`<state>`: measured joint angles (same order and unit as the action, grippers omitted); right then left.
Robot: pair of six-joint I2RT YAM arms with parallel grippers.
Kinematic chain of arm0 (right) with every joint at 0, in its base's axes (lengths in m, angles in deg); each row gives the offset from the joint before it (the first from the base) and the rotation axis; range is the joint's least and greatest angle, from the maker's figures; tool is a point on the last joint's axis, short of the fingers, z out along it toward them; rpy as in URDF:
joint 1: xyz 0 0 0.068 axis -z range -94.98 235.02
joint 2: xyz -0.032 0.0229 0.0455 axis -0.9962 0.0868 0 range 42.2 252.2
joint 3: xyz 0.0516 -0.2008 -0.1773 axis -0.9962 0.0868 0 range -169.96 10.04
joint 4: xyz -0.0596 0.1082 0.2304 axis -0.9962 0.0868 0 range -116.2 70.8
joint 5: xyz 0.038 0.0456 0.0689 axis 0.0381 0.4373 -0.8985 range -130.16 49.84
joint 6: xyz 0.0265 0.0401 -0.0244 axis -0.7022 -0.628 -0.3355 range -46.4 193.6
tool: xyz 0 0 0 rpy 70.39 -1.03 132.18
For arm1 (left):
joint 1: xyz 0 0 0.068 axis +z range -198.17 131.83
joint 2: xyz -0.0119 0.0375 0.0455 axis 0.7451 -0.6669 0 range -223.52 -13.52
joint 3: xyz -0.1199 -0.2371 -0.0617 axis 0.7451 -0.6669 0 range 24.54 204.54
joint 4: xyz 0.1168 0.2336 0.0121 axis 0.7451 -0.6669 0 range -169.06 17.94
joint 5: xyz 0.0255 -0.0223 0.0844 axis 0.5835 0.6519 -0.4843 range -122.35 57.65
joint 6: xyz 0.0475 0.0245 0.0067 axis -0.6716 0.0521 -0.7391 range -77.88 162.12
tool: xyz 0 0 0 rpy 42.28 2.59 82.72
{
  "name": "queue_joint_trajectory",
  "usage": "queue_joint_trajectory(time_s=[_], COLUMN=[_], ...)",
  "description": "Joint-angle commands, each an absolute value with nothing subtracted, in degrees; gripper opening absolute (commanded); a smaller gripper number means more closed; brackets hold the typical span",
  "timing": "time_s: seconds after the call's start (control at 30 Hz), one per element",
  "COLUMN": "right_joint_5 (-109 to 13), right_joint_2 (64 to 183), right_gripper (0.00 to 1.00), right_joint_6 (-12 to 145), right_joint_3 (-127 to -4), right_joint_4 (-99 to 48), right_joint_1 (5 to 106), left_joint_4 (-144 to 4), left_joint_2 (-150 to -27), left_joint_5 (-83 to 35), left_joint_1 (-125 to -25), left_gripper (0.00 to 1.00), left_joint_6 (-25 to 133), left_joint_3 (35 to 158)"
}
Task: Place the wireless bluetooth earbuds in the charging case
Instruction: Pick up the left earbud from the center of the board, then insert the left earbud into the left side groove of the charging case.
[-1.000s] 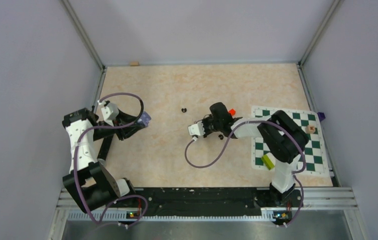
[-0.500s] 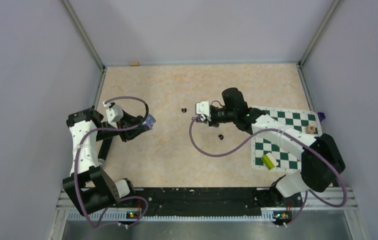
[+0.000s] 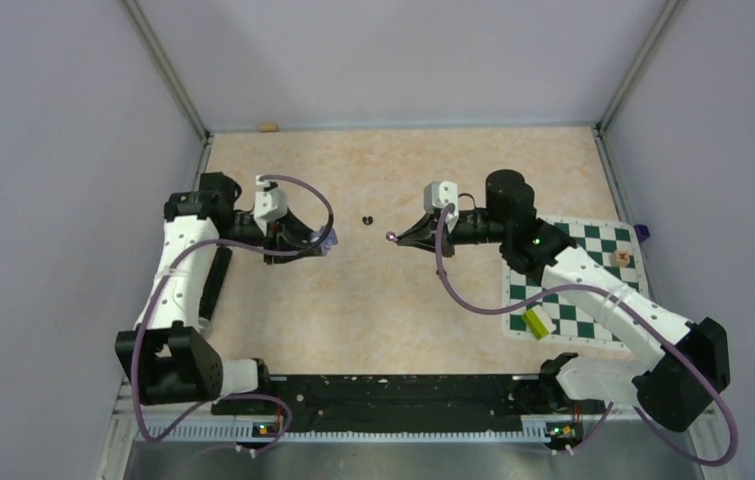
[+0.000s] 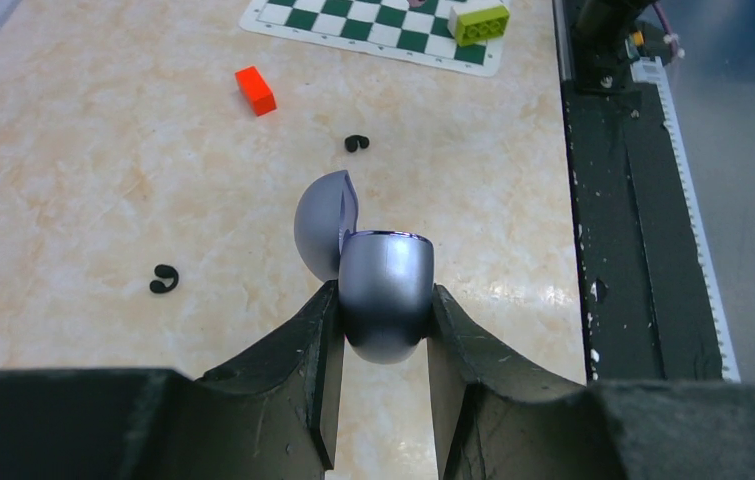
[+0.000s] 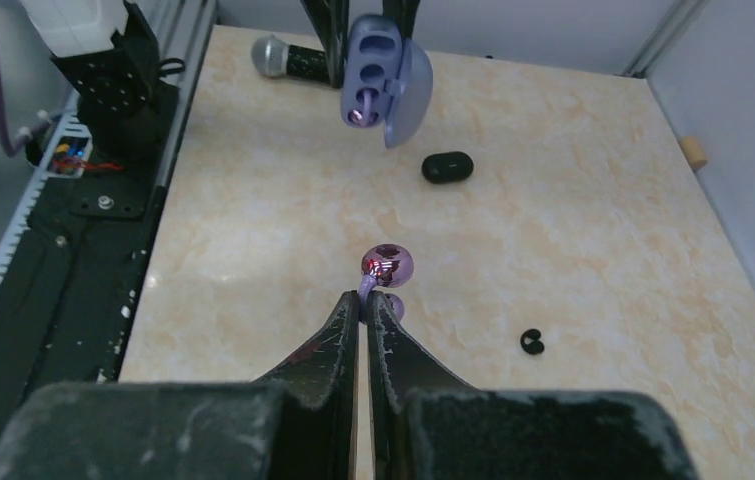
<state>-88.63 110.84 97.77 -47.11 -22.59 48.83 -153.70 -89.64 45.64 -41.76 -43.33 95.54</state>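
Observation:
The lilac charging case (image 4: 385,290) has its lid open, and my left gripper (image 4: 383,300) is shut on its rounded body. From above the case (image 3: 325,240) hangs left of the table's middle. Seen from the right wrist, the case (image 5: 378,70) faces me with one lilac bud seated inside. My right gripper (image 5: 365,297) is shut on a lilac earbud (image 5: 387,265) by its stem, held above the table (image 3: 391,237) a short way right of the case. Black earbuds lie loose on the table (image 3: 367,219) (image 4: 163,280) (image 4: 356,143) (image 5: 531,342).
A red block (image 4: 255,89) lies near one black bud. The chess mat (image 3: 573,290) at the right carries a green block (image 3: 535,321) and a wooden piece (image 3: 620,258). A small black oval object (image 5: 447,166) rests beyond the held bud. A black rail (image 3: 403,395) lines the near edge.
My right arm has lifted from the table with the lilac earbud. My left arm has carried the open case to the right, toward it.

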Motion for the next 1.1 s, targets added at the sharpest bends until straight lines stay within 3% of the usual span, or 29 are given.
queue_joint_trajectory(time_s=[0.0, 0.2, 0.47, 1.07], right_joint_5=[-94.17, -97.87, -101.61, -100.69], right_joint_2=[109.54, 109.56, 108.35, 112.74], right_gripper=[0.02, 0.02, 0.02, 0.02], right_joint_6=[87.15, 76.68, 69.25, 56.13], right_joint_3=[-47.14, -44.88, -40.33, -32.19], right_joint_4=[-29.70, -39.18, -48.88, -72.51], right_joint_1=[49.43, 49.40, 49.42, 49.00], left_joint_4=[-128.45, -108.66, -105.39, -89.50], left_joint_2=[-85.39, -81.13, -87.49, -84.40], left_joint_5=[38.25, 38.84, 47.03, 52.75], left_joint_1=[-49.31, -57.00, -58.13, -60.49], left_gripper=[0.00, 0.00, 0.00, 0.00], left_joint_6=[-17.00, -0.98, 6.63, 15.84], left_joint_3=[93.93, 87.12, 89.26, 79.30])
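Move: The open case, one earbud already seated in it, is in my left hand. It lies about 14 cm to the left of my right hand, level with it fore and aft and a couple of centimetres lower. From my left hand, the left earbud in my right fingers is some 15 cm to the right, about 1 cm ahead and a bit higher. On the table, black earbuds lie about 18 cm ahead of and 10 cm right of my left hand; the black pill-shaped case is 12 cm ahead and 11 cm left, both some 24 cm down. I carry the case with my left hand about 8 cm to the right towards the earbud, quickly at first with a small dip, then easing off, its fingertips swinging slightly back. My right hand keeps its pinch on the left earbud and draws back about 5 cm, rising a little, while the wrist rolls and tips the fingertips up and back, some 25 degrees altogether. ##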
